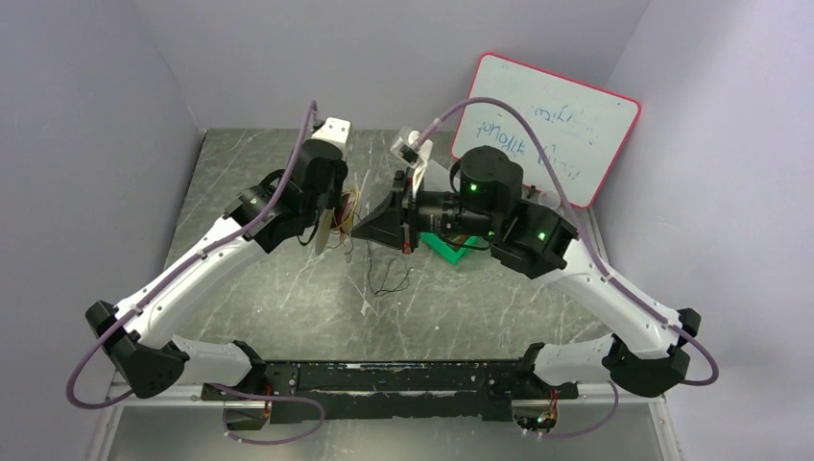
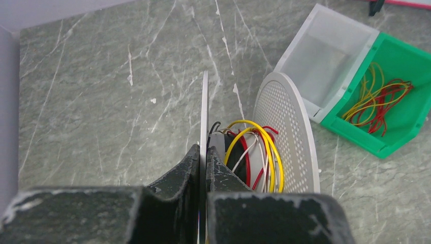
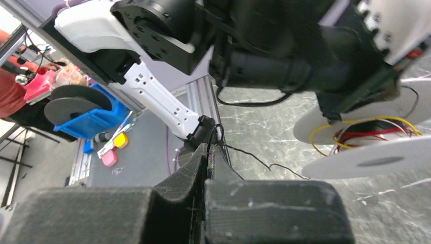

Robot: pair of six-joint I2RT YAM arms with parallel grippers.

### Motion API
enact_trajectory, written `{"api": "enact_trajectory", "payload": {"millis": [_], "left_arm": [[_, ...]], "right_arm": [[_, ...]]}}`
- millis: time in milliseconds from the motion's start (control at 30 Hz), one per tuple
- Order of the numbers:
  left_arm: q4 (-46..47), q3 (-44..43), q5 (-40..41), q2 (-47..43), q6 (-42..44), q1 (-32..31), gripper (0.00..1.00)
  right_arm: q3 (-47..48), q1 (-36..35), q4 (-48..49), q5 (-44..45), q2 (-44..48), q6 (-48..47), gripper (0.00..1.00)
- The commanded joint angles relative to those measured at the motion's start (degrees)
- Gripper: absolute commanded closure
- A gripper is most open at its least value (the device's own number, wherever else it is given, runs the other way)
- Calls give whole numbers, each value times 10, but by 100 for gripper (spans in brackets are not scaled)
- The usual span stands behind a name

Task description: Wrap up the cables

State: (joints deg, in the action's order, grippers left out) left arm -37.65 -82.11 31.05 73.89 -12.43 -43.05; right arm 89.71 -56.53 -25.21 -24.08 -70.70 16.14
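Observation:
My left gripper (image 2: 205,152) is shut on the thin white flange (image 2: 205,112) of a spool, seen edge-on. Yellow, red and white cables (image 2: 254,147) are wound round the hub between that flange and a perforated disc (image 2: 284,127). From above, the spool (image 1: 322,230) hangs over the table's middle in the left gripper (image 1: 331,219). Facing it from the right, my right gripper (image 1: 359,231) is shut on a thin black cable (image 3: 254,158). That cable runs from the right gripper (image 3: 207,148) towards the spool (image 3: 371,160), and its slack (image 1: 387,280) hangs down to the table.
A green bin (image 2: 401,127) with a translucent half (image 2: 325,56) lies on the table to the right and holds loose yellow and red cables (image 2: 378,104). It sits under the right arm (image 1: 451,252). A whiteboard (image 1: 547,130) leans at the back right.

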Motion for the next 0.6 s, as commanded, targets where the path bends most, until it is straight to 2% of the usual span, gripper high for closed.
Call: {"api": "enact_trajectory", "payload": {"millis": [0, 267, 567], "left_arm": [[6, -21, 16, 6, -5, 4, 93], [19, 32, 30, -14, -6, 4, 93], [55, 105, 7, -70, 14, 3, 93]], "right_arm": [[36, -16, 24, -10, -7, 3, 100], [121, -17, -10, 78, -36, 4, 100], [160, -16, -44, 242, -58, 1, 100]]}}
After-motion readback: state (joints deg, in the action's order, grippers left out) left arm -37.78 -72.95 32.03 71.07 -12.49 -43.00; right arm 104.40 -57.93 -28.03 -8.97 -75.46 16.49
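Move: My left hand grips the upper rim of the spool's left flange; the spool's middle is about 5 cm ahead of it, 4 cm right and 7 cm below. From my right hand, the spool is roughly 18 cm ahead, 4 cm left and 15 cm lower. Below my right hand on the table, the black cable's loose loops lie some 10 cm ahead and 1 cm right, 42 cm down; the green bin is 20 cm ahead, 13 cm right, 38 cm down. I draw the pinched black cable up with my right hand, about 7 cm, after a brief nudge left, then carry it some 4 cm forward as well, swinging the shut fingers about 15 degrees clockwise. Meanwhile my left hand keeps its grip on the flange and lowers the spool about 5 cm, easing slightly back and left, so the two hands part. ##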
